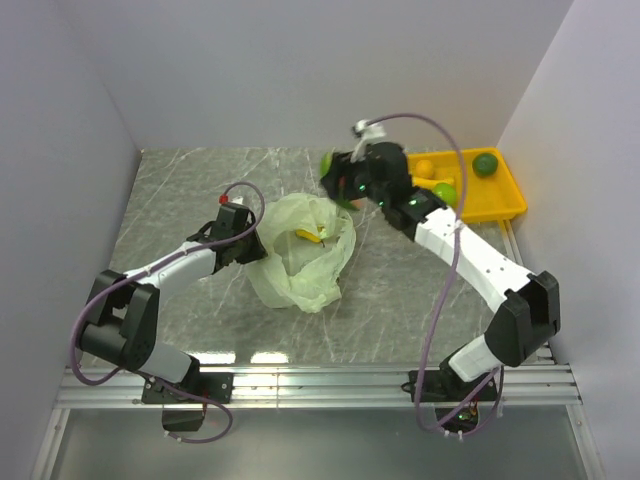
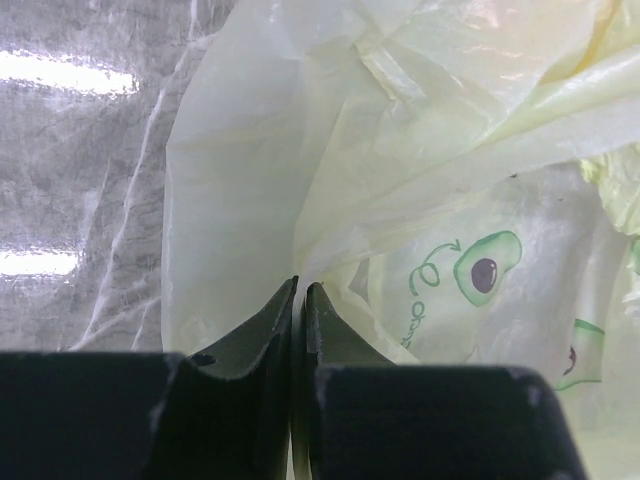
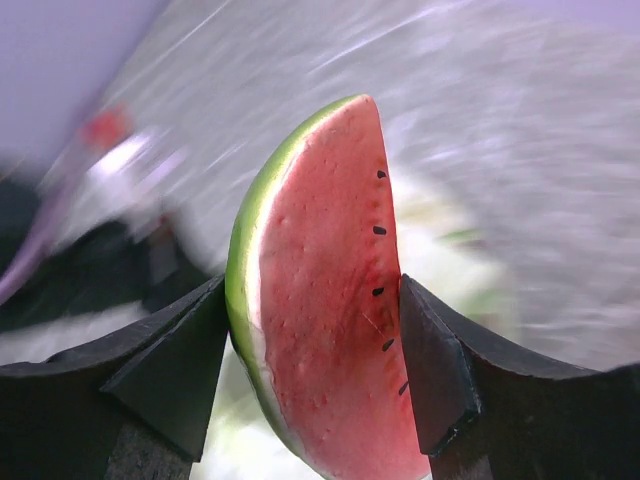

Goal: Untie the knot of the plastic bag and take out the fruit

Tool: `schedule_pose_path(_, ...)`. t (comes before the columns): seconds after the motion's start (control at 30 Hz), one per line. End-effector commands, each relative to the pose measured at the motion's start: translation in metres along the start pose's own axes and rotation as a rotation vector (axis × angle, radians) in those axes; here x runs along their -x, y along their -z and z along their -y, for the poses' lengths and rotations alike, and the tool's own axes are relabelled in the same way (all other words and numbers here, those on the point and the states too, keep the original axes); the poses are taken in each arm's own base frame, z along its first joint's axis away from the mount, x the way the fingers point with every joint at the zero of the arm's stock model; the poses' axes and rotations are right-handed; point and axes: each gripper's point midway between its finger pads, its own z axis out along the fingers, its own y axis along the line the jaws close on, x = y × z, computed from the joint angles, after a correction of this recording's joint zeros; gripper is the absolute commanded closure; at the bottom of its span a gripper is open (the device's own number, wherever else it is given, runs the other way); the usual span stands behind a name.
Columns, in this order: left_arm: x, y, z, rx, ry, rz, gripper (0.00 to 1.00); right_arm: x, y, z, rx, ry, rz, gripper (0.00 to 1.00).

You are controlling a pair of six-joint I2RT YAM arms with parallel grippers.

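Observation:
The pale green plastic bag (image 1: 300,255) lies crumpled and open in the middle of the table, with a yellow fruit (image 1: 308,236) showing inside it. My left gripper (image 1: 258,236) is at the bag's left rim. In the left wrist view its jaws (image 2: 301,287) are shut on a fold of the bag's film (image 2: 300,150). My right gripper (image 1: 333,178) hovers above the bag's far right side. It is shut on a red watermelon slice (image 3: 320,300) with a green rind, held upright between both pads. The knot is hidden.
A yellow tray (image 1: 505,205) stands at the back right beside the right wall. In it lie an orange round fruit (image 1: 425,167), a dark green round fruit (image 1: 485,163) and a light green fruit (image 1: 445,192). Walls close in the left, back and right.

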Motion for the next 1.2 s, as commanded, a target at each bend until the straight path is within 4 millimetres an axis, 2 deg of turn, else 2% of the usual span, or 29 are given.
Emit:
schedule_pose_path(0.0, 0.009, 0.011, 0.012, -0.049, -0.015, 0.041, 0.87, 0.048, 0.021, 0.093, -0.323, -0.073, 0.146, 1.0)
schedule_pose_path(0.03, 0.009, 0.011, 0.012, -0.053, -0.021, 0.041, 0.87, 0.048, 0.026, 0.134, -0.428, -0.098, 0.148, 1.0)
schedule_pose_path(0.1, 0.008, 0.013, 0.015, -0.075, -0.025, 0.041, 0.87, 0.047, 0.038, 0.182, -0.586, -0.137, 0.151, 1.0)
schedule_pose_path(0.13, 0.009, 0.014, 0.017, -0.085, -0.032, 0.041, 0.87, 0.039, 0.037, 0.206, -0.652, -0.162, 0.132, 1.0)
schedule_pose_path(0.17, 0.01, 0.015, 0.019, -0.092, -0.033, 0.044, 0.87, 0.037, 0.049, 0.242, -0.738, -0.201, 0.135, 1.0)
schedule_pose_path(0.23, 0.01, 0.016, 0.02, -0.099, -0.035, 0.048, 0.87, 0.027, 0.048, 0.276, -0.798, -0.29, 0.109, 1.0)
schedule_pose_path(0.27, 0.011, 0.018, 0.022, -0.11, -0.038, 0.055, 0.87, 0.023, 0.058, 0.303, -0.857, -0.334, 0.11, 1.0)
schedule_pose_path(0.37, 0.015, 0.024, 0.027, -0.145, -0.05, 0.078, 0.87, 0.009, 0.062, 0.347, -0.962, -0.43, 0.093, 1.0)
schedule_pose_path(0.47, 0.016, 0.029, 0.033, -0.183, -0.074, 0.091, 0.86, 0.001, 0.074, 0.402, -1.069, -0.498, 0.091, 0.99)
schedule_pose_path(0.5, 0.017, 0.029, 0.035, -0.191, -0.078, 0.093, 0.86, 0.0, 0.075, 0.412, -1.088, -0.5, 0.09, 0.97)
schedule_pose_path(0.57, 0.017, 0.03, 0.035, -0.197, -0.088, 0.097, 0.86, -0.001, 0.08, 0.429, -1.124, -0.508, 0.079, 0.88)
schedule_pose_path(0.6, 0.017, 0.03, 0.035, -0.197, -0.089, 0.095, 0.86, -0.004, 0.078, 0.439, -1.146, -0.513, 0.061, 0.81)
schedule_pose_path(0.63, 0.016, 0.03, 0.035, -0.196, -0.092, 0.092, 0.86, -0.004, 0.083, 0.449, -1.17, -0.517, 0.058, 0.61)
schedule_pose_path(0.7, 0.015, 0.03, 0.035, -0.2, -0.099, 0.088, 0.86, -0.005, 0.086, 0.46, -1.205, -0.511, 0.037, 0.37)
schedule_pose_path(0.73, 0.015, 0.03, 0.036, -0.201, -0.101, 0.087, 0.86, -0.004, 0.086, 0.46, -1.211, -0.504, 0.036, 0.22)
schedule_pose_path(0.83, 0.016, 0.03, 0.037, -0.208, -0.103, 0.089, 0.86, 0.006, 0.088, 0.454, -1.186, -0.49, 0.051, 0.11)
schedule_pose_path(0.93, 0.019, 0.031, 0.039, -0.207, -0.109, 0.091, 0.86, 0.021, 0.09, 0.433, -1.145, -0.445, 0.084, 0.07)
schedule_pose_path(1.03, 0.02, 0.029, 0.041, -0.209, -0.112, 0.084, 0.86, 0.032, 0.088, 0.405, -1.107, -0.375, 0.092, 0.05)
schedule_pose_path(1.07, 0.019, 0.028, 0.04, -0.204, -0.112, 0.077, 0.86, 0.039, 0.076, 0.37, -1.016, -0.314, 0.067, 0.05)
schedule_pose_path(1.1, 0.021, 0.029, 0.041, -0.207, -0.112, 0.081, 0.86, 0.039, 0.076, 0.369, -1.015, -0.314, 0.066, 0.05)
schedule_pose_path(1.13, 0.02, 0.029, 0.041, -0.205, -0.112, 0.075, 0.86, 0.044, 0.061, 0.331, -0.927, -0.233, 0.054, 0.06)
schedule_pose_path(1.17, 0.02, 0.028, 0.041, -0.202, -0.111, 0.071, 0.86, 0.046, 0.049, 0.304, -0.844, -0.194, 0.046, 0.1)
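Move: My right hand already holds the watermelon slice high up. The free spot in the yellow tray's right part lies about 17 cm ahead, 43 cm to the right and 25 cm below. Near that spot, the green apple is some 14 cm ahead and 34 cm right of my hand, the banana 18 ahead and 32 right, and the avocado 25 ahead and 48 right. From my left hand the spot is roughly 20 cm ahead, 54 cm right and slightly lower. I swing the watermelon slice some 40 cm right and 17 cm forward to the tray, turning my right hand about 70 degrees clockwise and tipping it down as it sinks about 13 cm. There I open wide, let go, then draw back about 5 cm left and a little up. My left hand keeps its pinch on the bag and raises it about 3 cm. ##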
